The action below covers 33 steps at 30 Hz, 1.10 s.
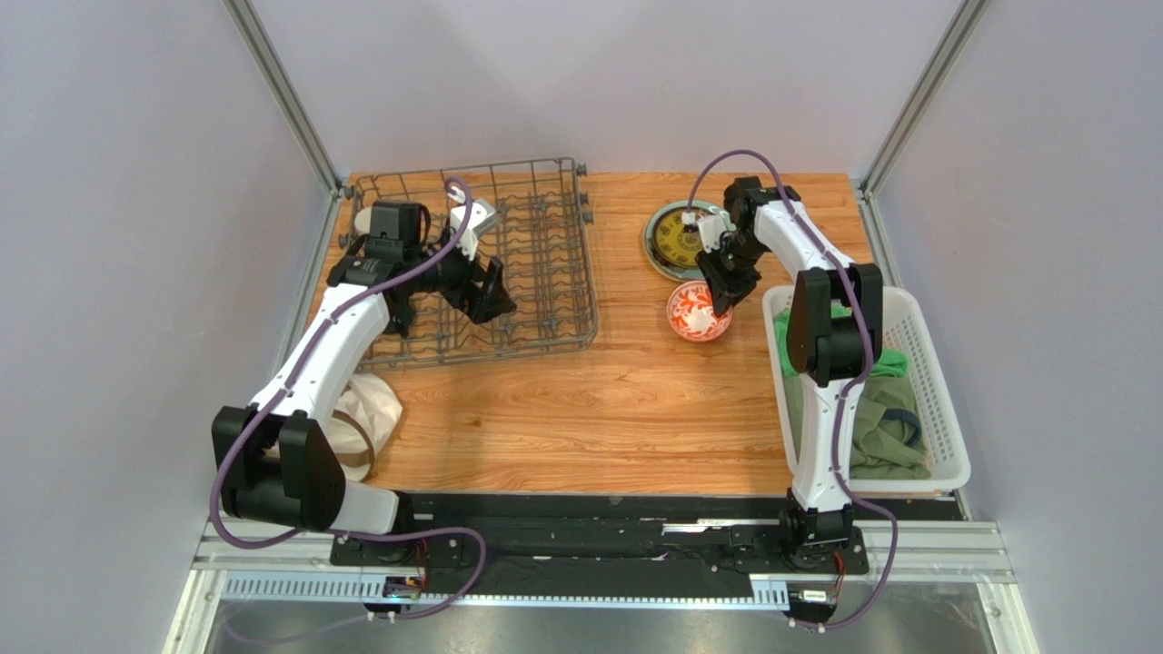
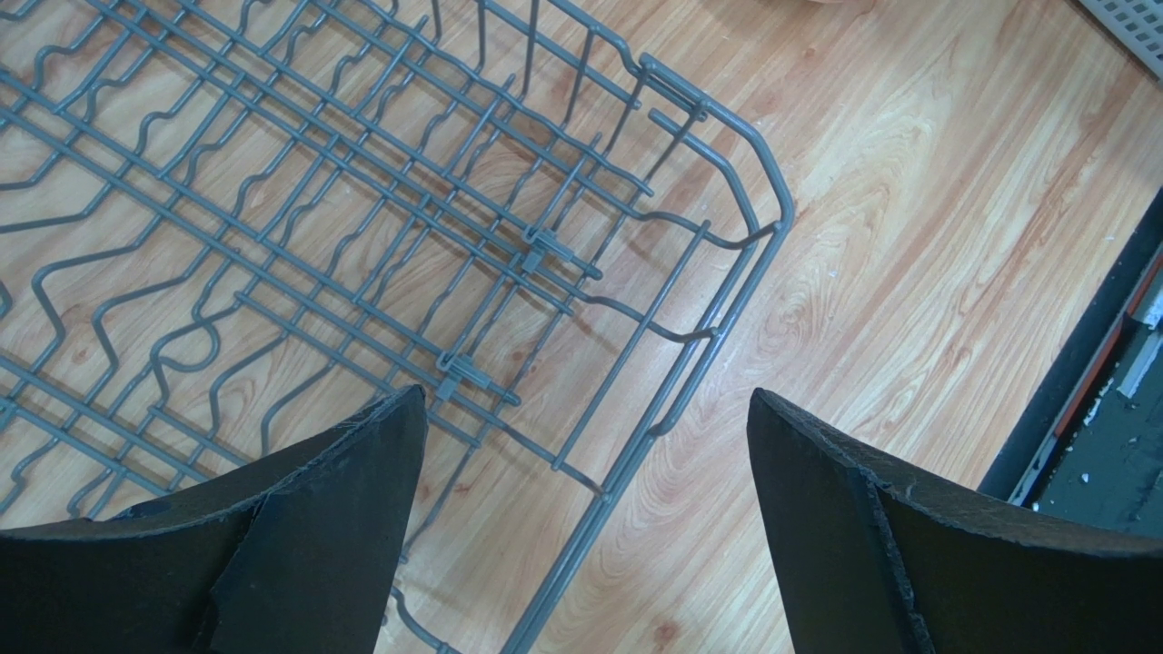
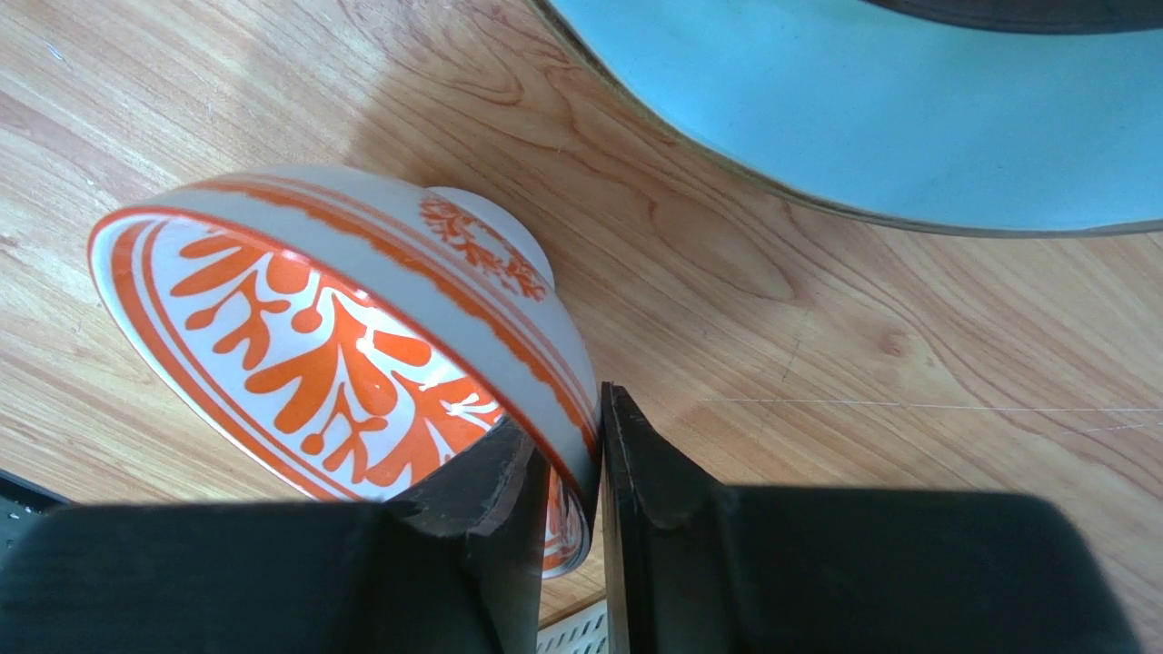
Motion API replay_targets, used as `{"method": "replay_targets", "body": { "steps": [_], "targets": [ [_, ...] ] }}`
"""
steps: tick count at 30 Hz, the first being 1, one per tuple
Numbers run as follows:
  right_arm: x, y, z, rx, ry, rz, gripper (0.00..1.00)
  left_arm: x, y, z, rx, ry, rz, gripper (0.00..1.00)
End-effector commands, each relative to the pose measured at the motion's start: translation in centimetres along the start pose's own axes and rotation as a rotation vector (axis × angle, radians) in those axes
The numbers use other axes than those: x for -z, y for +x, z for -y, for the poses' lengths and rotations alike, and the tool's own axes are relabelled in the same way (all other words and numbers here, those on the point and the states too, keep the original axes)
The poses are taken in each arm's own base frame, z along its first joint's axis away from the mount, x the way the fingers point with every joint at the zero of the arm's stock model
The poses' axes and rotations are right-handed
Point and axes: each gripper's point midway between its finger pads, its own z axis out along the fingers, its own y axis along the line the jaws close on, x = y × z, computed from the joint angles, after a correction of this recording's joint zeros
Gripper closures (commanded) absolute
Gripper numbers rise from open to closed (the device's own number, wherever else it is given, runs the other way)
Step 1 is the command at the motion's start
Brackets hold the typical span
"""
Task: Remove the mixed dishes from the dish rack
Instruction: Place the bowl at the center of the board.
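The grey wire dish rack (image 1: 533, 259) stands at the back left, and its near corner shows in the left wrist view (image 2: 710, 259). My left gripper (image 1: 489, 293) hangs open and empty over that corner (image 2: 587, 463). My right gripper (image 1: 720, 289) is shut on the rim of the small red-and-white bowl (image 1: 694, 314), which is tilted just above the table. In the right wrist view the fingers pinch the bowl's wall (image 3: 328, 327) between them (image 3: 590, 443). The yellow-and-dark patterned plate (image 1: 679, 235) lies on the table just behind the bowl, and its pale rim shows too (image 3: 874, 109). No other dish shows clearly in the rack.
A white slotted basket (image 1: 942, 395) with green cloths (image 1: 887, 423) stands at the right edge. A cream cloth bag (image 1: 371, 409) lies by the left arm's elbow, partly hidden. A pale object (image 1: 366, 218) shows behind the left wrist. Bare wood lies between the arms.
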Motion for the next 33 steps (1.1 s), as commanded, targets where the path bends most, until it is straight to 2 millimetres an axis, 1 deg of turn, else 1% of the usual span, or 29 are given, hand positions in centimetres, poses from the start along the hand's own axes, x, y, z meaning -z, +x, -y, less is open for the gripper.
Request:
{"method": "replay_targets", "body": {
  "steps": [1, 6, 14, 20, 23, 24, 25, 29, 31, 32, 33],
  "targets": [
    [0.6, -1.3, 1.2, 0.019, 0.047, 0.034, 0.77, 0.0, -0.4, 0.0, -0.033, 0.016, 0.02, 0.05],
    [0.7, -1.2, 1.3, 0.019, 0.055, 0.034, 0.74, 0.0, -0.2, 0.0, -0.033, 0.015, 0.017, 0.05],
    [1.3, -1.4, 1.4, 0.021, 0.069, 0.039, 0.64, 0.1, -0.3, -0.1, -0.038, 0.006, 0.019, 0.05],
    [2.0, -1.6, 1.7, 0.026, 0.091, 0.045, 0.6, 0.3, -0.4, -0.5, -0.049, -0.021, 0.018, 0.05],
    [2.6, -1.9, 1.8, 0.028, 0.102, 0.055, 0.57, 0.7, -0.6, -1.1, -0.061, -0.064, 0.02, 0.05],
    [2.9, -2.0, 1.8, 0.03, 0.109, 0.062, 0.56, 0.9, -0.5, -1.6, -0.064, -0.099, 0.014, 0.05],
    [3.2, -2.1, 1.8, 0.031, 0.115, 0.066, 0.55, 1.2, -0.9, -2.0, -0.074, -0.126, 0.024, 0.05],
    [4.9, -2.9, 1.8, 0.046, 0.141, 0.11, 0.5, 2.8, -1.6, -3.8, -0.09, -0.255, 0.046, 0.04],
    [6.0, -3.4, 1.8, 0.05, 0.158, 0.142, 0.48, 3.9, -1.6, -5.0, -0.087, -0.333, 0.038, 0.02],
    [6.4, -3.6, 1.8, 0.052, 0.164, 0.156, 0.46, 4.4, -1.7, -5.4, -0.085, -0.364, 0.038, 0.01],
    [6.8, -3.8, 1.8, 0.054, 0.169, 0.167, 0.45, 5.0, -1.5, -6.0, -0.083, -0.403, 0.023, 0.01]
  ]
}}
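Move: The orange-patterned bowl stands upright on the board at the right fingertips, its middle about 4 cm left of that hand, 3 cm back and 3 cm lower. The plate stack is some 9 cm ahead and 6 cm left, the laundry basket's middle about 22 cm right and 13 cm back. From the left hand, the pale cup in the rack lies roughly 19 cm left, 12 cm ahead and 13 cm lower, and the bowl about 33 cm right, 3 cm ahead and 17 cm lower. Staying low at first, the right hand keeps opening its fingers around the bowl's rim while easing about 1 cm right, then comes free and rises some 1.5 cm while drawing about as far forward, tipping slightly, fingers roughly half open. Late on, the left hand, open and empty, sets off left and a little forward over the rack towards the pale cup, about 4 cm, turning counter-clockwise. ##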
